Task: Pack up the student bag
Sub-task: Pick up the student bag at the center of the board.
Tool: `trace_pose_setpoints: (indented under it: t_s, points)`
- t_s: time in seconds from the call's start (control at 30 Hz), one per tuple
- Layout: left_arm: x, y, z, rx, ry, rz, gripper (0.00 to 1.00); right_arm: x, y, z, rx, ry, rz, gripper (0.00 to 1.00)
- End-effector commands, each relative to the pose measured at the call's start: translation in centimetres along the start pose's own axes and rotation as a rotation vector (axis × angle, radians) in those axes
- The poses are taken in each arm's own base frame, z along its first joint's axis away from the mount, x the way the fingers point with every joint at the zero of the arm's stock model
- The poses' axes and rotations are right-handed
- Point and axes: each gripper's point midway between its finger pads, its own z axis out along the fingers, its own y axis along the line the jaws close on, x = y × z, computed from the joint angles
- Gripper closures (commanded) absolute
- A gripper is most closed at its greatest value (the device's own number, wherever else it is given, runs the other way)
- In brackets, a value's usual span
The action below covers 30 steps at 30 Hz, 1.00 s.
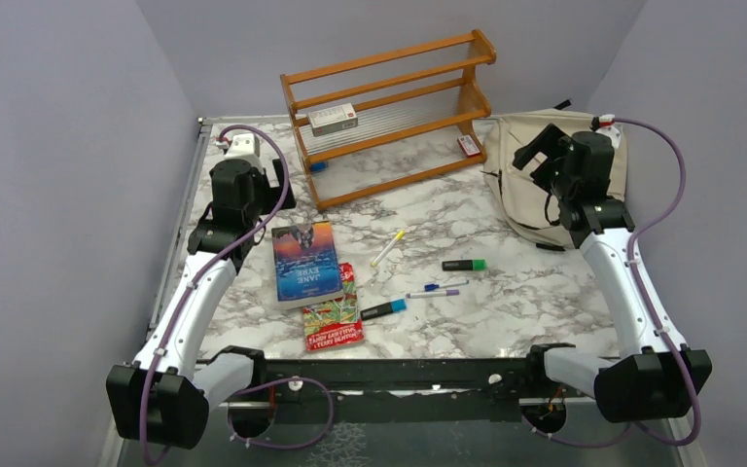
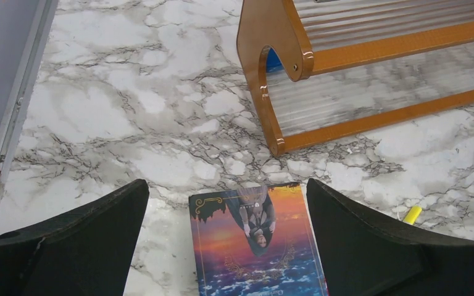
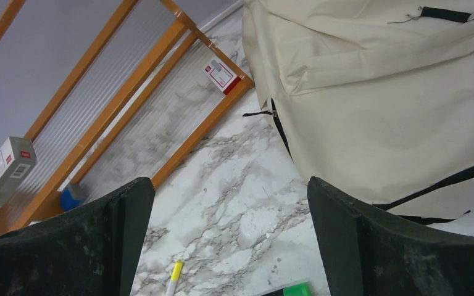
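Note:
The student bag [image 1: 517, 190], cream fabric with black zipper lines, lies flat at the back right; the right wrist view shows it filling the upper right [image 3: 376, 105]. My right gripper [image 1: 535, 151] hangs open above the bag's left edge, nothing between its fingers [image 3: 230, 185]. Over the left side of the table my left gripper [image 1: 280, 193] is open and empty, hovering above the top edge of a sunset-and-sea book [image 1: 304, 263] [image 2: 256, 246]. A red and green booklet [image 1: 333, 311] lies against that book's near right corner.
A wooden rack [image 1: 389, 107] stands at the back, with a grey box [image 1: 333, 119] on its shelf and a red-white packet [image 1: 468, 146] at its foot. A yellow-capped pen [image 1: 387, 248], green highlighter [image 1: 464, 265], two thin pens [image 1: 438, 290] and a blue-capped marker [image 1: 383, 309] lie mid-table.

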Motion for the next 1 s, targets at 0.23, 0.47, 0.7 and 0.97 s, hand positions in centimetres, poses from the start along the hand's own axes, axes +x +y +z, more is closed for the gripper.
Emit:
trace_pose_setpoints:
  t_s: [0.23, 0.47, 0.7, 0.97]
  points:
    - [-1.3, 0.8, -1.2, -0.026, -0.05, -0.007, 0.01, 0.1, -1.1, 0.3, 0.058, -0.02, 0.05, 0.0]
    - [-0.1, 1.8, -1.1, -0.083, -0.023, -0.017, 0.01, 1.5, 1.1, 0.5, -0.092, 0.051, -0.066, 0.0]
    - [0.2, 2.1, -0.8, -0.093, -0.011, -0.025, 0.01, 4.2, 3.9, 1.6, -0.269, 0.183, -0.139, 0.0]
    - [0.7, 2.5, -0.7, -0.111, -0.003, -0.031, 0.01, 7.1, 4.7, 3.8, -0.335, 0.335, -0.197, 0.01]
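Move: The student bag's middle lies about 12 cm ahead of the right hand, 8 cm to its right and roughly 22 cm below. The small red-and-white box on the shelf's right end is some 20 cm ahead and 12 cm left, around 23 cm down; the green marker is about 7 cm back, 15 cm left and 27 cm down. From the left hand, the bag lies some 14 cm ahead, 62 cm right and 18 cm below. Bring the right gripper down about 6 cm and left nearly as far, easing slightly forward, towards the student bag's left edge. As it sinks, swing the fingers some 20 degrees counter-clockwise and tip them a little further down; keep them wide open and clear of everything. ##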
